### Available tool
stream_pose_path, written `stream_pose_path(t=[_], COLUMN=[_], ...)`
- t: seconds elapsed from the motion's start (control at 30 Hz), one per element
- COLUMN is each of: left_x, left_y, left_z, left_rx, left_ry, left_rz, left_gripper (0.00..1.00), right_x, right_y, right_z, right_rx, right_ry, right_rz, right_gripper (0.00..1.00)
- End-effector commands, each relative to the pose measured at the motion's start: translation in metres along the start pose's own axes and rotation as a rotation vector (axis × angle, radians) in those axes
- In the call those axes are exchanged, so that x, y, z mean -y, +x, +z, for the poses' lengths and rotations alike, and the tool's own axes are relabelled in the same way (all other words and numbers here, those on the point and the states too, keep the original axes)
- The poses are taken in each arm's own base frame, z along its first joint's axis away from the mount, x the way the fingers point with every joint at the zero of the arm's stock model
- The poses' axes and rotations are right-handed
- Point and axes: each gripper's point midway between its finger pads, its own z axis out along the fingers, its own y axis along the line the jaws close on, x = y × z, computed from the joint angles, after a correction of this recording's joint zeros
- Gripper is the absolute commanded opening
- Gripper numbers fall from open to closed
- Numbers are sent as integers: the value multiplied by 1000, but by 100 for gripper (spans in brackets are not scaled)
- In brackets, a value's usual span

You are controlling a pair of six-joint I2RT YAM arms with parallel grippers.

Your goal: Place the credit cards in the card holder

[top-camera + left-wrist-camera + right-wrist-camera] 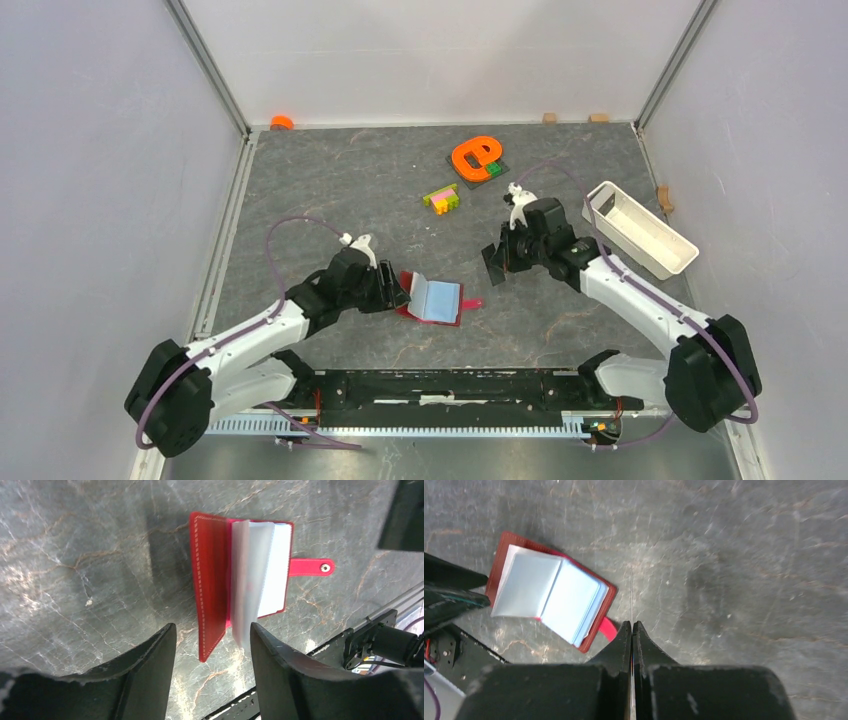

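Note:
The card holder (437, 300) lies open on the table, its red cover down and its light-blue leaves (255, 575) up, with the snap tab (310, 567) pointing right. My left gripper (398, 292) is open at the holder's left edge. In the left wrist view the holder's red cover (212, 580) reaches in between the spread fingers (150, 670). My right gripper (497, 265) hangs to the right of the holder and is shut on a thin credit card (631, 592), seen edge-on as a pale line past the fingertips. The holder (549, 595) lies left of that gripper (631, 625).
An orange toy piece on a dark plate (476, 157) and a small stack of coloured bricks (441, 198) lie further back. A white oblong tray (640, 228) stands at the right. Small wooden blocks (549, 117) sit along the back wall. The black base rail (450, 385) runs along the near edge.

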Motion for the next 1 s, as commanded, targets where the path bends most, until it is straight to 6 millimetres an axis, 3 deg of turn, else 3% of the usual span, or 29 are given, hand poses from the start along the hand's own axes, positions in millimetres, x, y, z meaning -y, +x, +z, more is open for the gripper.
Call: stream_pose_path(t=[0.0,0.13,0.23,0.33,0.43,0.6,0.77,0.97], left_x=[20,58,101,141,160,157,139,116], left_y=[-30,-55,-62,-47,-25,-5,18,23], left_z=[-20,-36,-41,-32,-12,16,39,44], left_rx=[63,117,141,87,14,-27,-87,-62], left_ry=[23,128,265,389,420,451,440,375], left_rz=[114,156,180,190,205,184,150,134], left_gripper=[64,65,65,64,63,62,61,60], right_x=[-14,-6,-1,3,4,4,-8,-23], right_y=[-5,-3,-2,2,4,5,11,22], right_z=[-3,-8,-11,-11,-14,-20,-21,-16], right_rx=[81,103,124,123,135,164,172,152], right_ry=[-41,-5,18,34,40,33,-49,-131], right_rz=[30,31,40,56,69,82,109,124], right_gripper=[0,0,0,0,0,0,0,0])
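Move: The card holder's right-hand page lies about 10 cm right and 1 cm back of the open left gripper, some 4 cm below; its strap is about 18 cm right, level with the hand. The right hand, already holding the dark card, has that page some 14 cm left, 8 cm back and 9 cm below, and the toy blocks about 15 cm left and 16 cm ahead. Left gripper, still open, arcs up, 12 cm right, then down over the right-hand page; the other draws back. ##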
